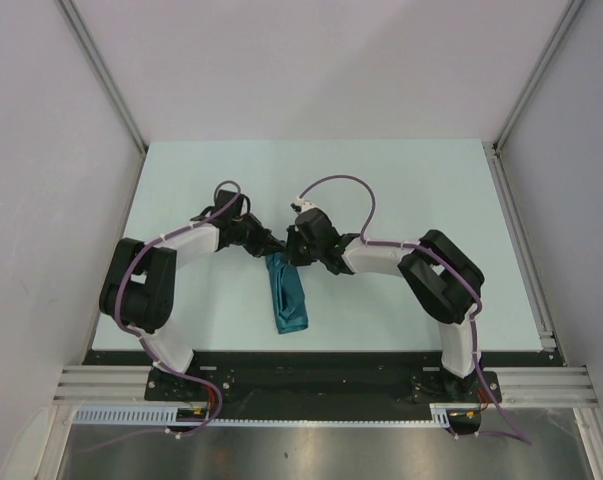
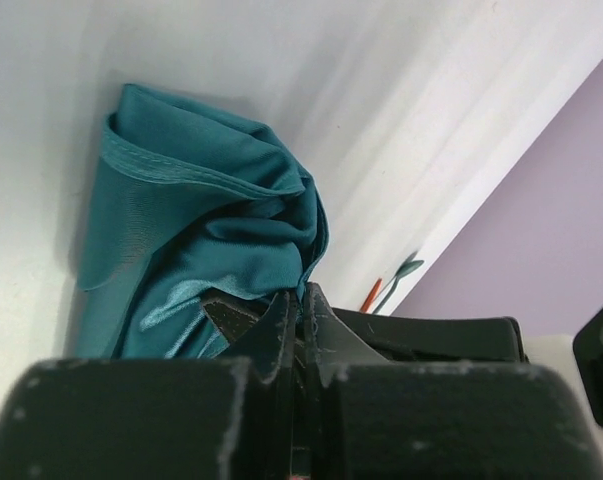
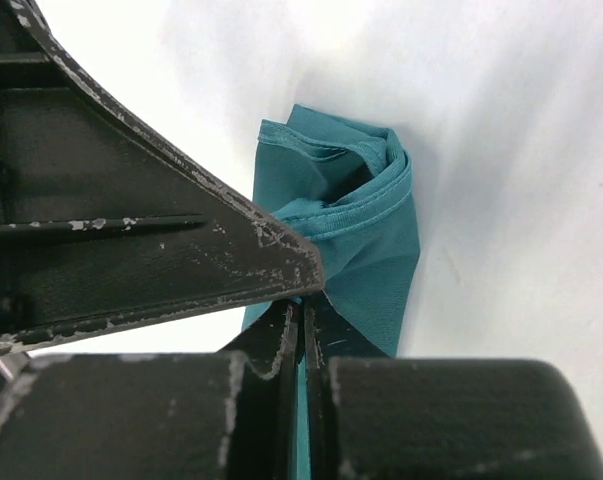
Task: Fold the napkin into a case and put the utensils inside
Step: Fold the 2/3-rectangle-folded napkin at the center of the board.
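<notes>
The teal napkin [image 1: 287, 295] lies as a narrow, rumpled folded strip in the middle of the table, running toward the near edge. Both grippers meet at its far end. My left gripper [image 1: 273, 250] is shut, and an edge of the napkin [image 2: 201, 210] is pinched at its tips [image 2: 303, 295]. Right beside it, my right gripper [image 1: 295, 252] is shut on the napkin [image 3: 366, 215], with teal cloth showing in the slit of its jaws [image 3: 303, 300]. A thin orange-red utensil [image 2: 371, 295] peeks out beyond the right gripper's body in the left wrist view; the top view hides it.
The pale table [image 1: 381, 180] is walled by white panels at the back and sides, with a metal rail [image 1: 521, 240] along its right edge. A slim teal-green piece [image 2: 407, 268] lies by the orange one. Both arm bases stand at the near edge.
</notes>
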`<state>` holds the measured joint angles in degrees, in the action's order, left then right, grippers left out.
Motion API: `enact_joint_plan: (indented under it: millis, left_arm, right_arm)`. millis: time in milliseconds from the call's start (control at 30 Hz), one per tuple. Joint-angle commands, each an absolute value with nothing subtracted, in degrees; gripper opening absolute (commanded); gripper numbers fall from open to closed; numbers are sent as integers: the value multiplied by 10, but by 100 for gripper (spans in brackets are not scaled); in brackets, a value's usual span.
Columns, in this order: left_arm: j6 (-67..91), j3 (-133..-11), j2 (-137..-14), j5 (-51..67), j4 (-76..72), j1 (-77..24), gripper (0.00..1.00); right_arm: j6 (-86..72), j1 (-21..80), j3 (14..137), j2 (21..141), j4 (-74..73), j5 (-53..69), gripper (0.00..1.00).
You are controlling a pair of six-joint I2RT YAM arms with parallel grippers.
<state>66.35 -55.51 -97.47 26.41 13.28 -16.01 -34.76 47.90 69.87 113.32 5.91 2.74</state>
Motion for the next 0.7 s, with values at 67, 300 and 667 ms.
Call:
enact_joint_plan:
  millis: [67, 300, 667]
  left_arm:
    - [552, -590, -945, 263, 133, -161, 33]
    - [455, -617, -922, 222, 184, -157, 52]
    - [383, -732, -997, 264, 293, -156, 90]
  right_arm:
    - [-301, 452, 682, 1102, 74, 70, 0]
    - [-290, 434, 690, 1118, 70, 128, 0]
    - [-229, 437, 726, 1139, 59, 199, 0]
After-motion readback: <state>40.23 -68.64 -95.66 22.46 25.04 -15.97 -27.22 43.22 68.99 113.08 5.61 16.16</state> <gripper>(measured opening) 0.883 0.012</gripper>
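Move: Both hands have their shut fingers on the upper layer of the folded napkin near its far end. The napkin's middle lies about 10 cm back and 1 cm to the right of the left hand, and some 7 cm back and 1 cm to the left of the right hand, roughly 2 cm below either. The right fingertips are about 3 cm back and 3 cm to the right of the left hand, about level with it. The left fingers let go of the napkin's edge, spreading wide as that hand lifts about 5 cm and eases forward off the far end, tilting up and turning clockwise by nearly 30 degrees in all. The right fingers keep their pinch on the flap, drawing it some 2 cm right, then easing partly back left with a slight counter-clockwise turn. ##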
